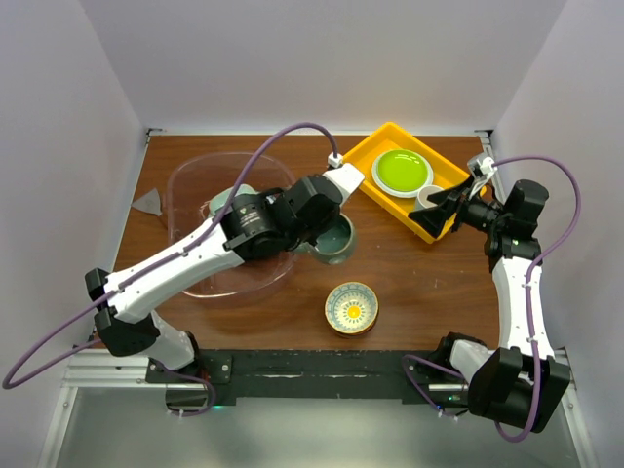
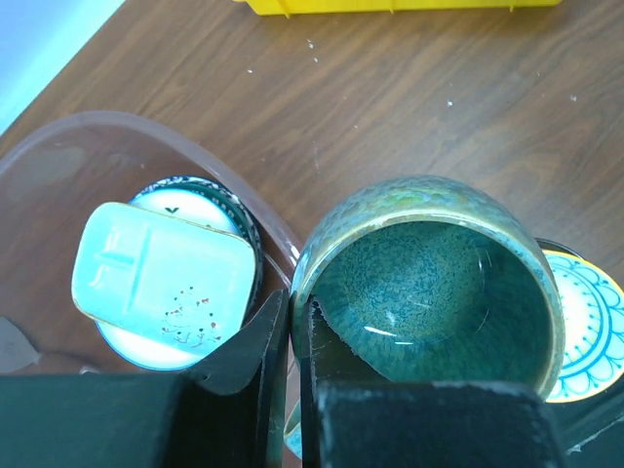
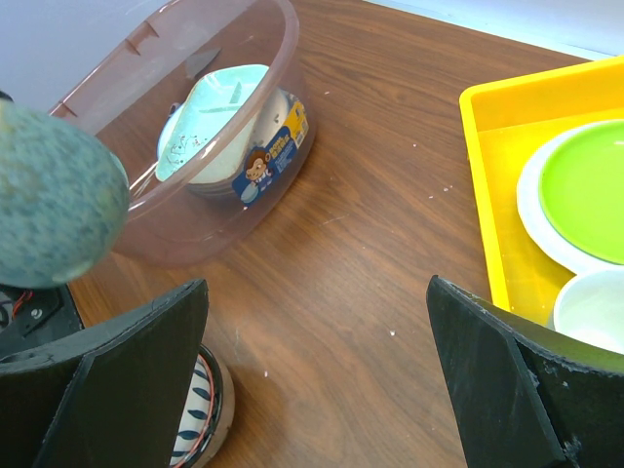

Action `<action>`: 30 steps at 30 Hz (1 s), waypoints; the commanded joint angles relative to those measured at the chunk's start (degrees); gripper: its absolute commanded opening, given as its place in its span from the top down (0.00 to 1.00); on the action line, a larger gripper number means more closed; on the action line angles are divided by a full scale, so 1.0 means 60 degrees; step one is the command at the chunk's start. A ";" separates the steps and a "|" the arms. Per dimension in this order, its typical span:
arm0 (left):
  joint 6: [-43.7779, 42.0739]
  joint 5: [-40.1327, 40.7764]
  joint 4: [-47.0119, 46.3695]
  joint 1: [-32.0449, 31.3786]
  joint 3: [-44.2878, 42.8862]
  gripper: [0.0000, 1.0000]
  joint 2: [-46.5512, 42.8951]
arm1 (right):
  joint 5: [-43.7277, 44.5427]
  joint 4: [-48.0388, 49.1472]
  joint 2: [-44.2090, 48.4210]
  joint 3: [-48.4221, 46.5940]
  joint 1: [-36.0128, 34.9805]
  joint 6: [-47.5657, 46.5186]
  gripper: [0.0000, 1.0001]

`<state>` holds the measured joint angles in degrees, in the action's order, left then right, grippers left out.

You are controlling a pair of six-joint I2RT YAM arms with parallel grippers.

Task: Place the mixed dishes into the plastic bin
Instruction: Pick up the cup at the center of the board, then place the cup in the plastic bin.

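My left gripper [image 2: 292, 310] [image 1: 317, 226] is shut on the rim of the teal mug [image 2: 429, 283] [image 1: 333, 241], one finger inside and one outside. The mug hangs just off the right edge of the plastic bin [image 1: 180, 175] [image 2: 117, 122] [image 3: 195, 229]; its speckled side [image 3: 49, 195] shows in the right wrist view. Inside the bin a pale mint squarish dish [image 2: 161, 278] [image 1: 229, 200] [image 3: 210, 122] lies on a dark-rimmed plate [image 2: 210, 188]. A small patterned bowl [image 1: 351, 307] [image 2: 585, 322] [image 3: 200, 409] stands on the table in front. My right gripper [image 3: 317, 322] [image 1: 444, 210] is open, holding nothing.
A yellow tray [image 1: 385, 136] [image 3: 487, 146] at the back right holds a lime-green plate [image 1: 402, 171] [image 3: 585, 185] and a small white cup [image 1: 429, 197] [image 3: 595, 307]. A grey triangular scrap [image 1: 149, 202] lies left of the bin. White walls enclose three sides of the table.
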<state>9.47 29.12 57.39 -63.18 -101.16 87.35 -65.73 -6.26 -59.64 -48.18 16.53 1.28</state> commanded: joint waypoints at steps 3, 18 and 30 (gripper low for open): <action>-0.0539 0.0361 -0.1141 0.0758 -0.0615 1.00 -0.0730 | -0.0206 0.0077 0.0008 -0.0348 0.0042 -0.0155 0.02; -0.1037 -0.0239 -0.1742 0.3131 0.0044 1.00 -0.1287 | -0.0206 0.0062 -0.0007 -0.0363 0.0042 -0.0155 0.02; -0.1008 -0.1221 -0.2225 0.4933 0.1376 1.00 -0.1770 | -0.0206 0.0033 -0.0021 -0.0363 0.0057 -0.0155 0.02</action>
<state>3.49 23.83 52.45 -36.23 -93.62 80.51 -65.73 -6.46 -59.64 -48.18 16.56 1.28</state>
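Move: The left hand already holds the cup by its rim, high over the board; the plastic bin's middle lies about 25 cm to its left, 12 cm ahead and 19 cm below. The divided dish on the plates in the bin is some 21 cm left, 15 cm ahead; the patterned bowl stands about 8 cm back and 9 cm right, 22 cm below. From the idle right hand the plastic bin is roughly 46 cm left, 9 cm ahead, 15 cm down. Still holding the cup, the left hand swings roughly 14 cm left, 9 forward over the bin, turning counter-clockwise. ##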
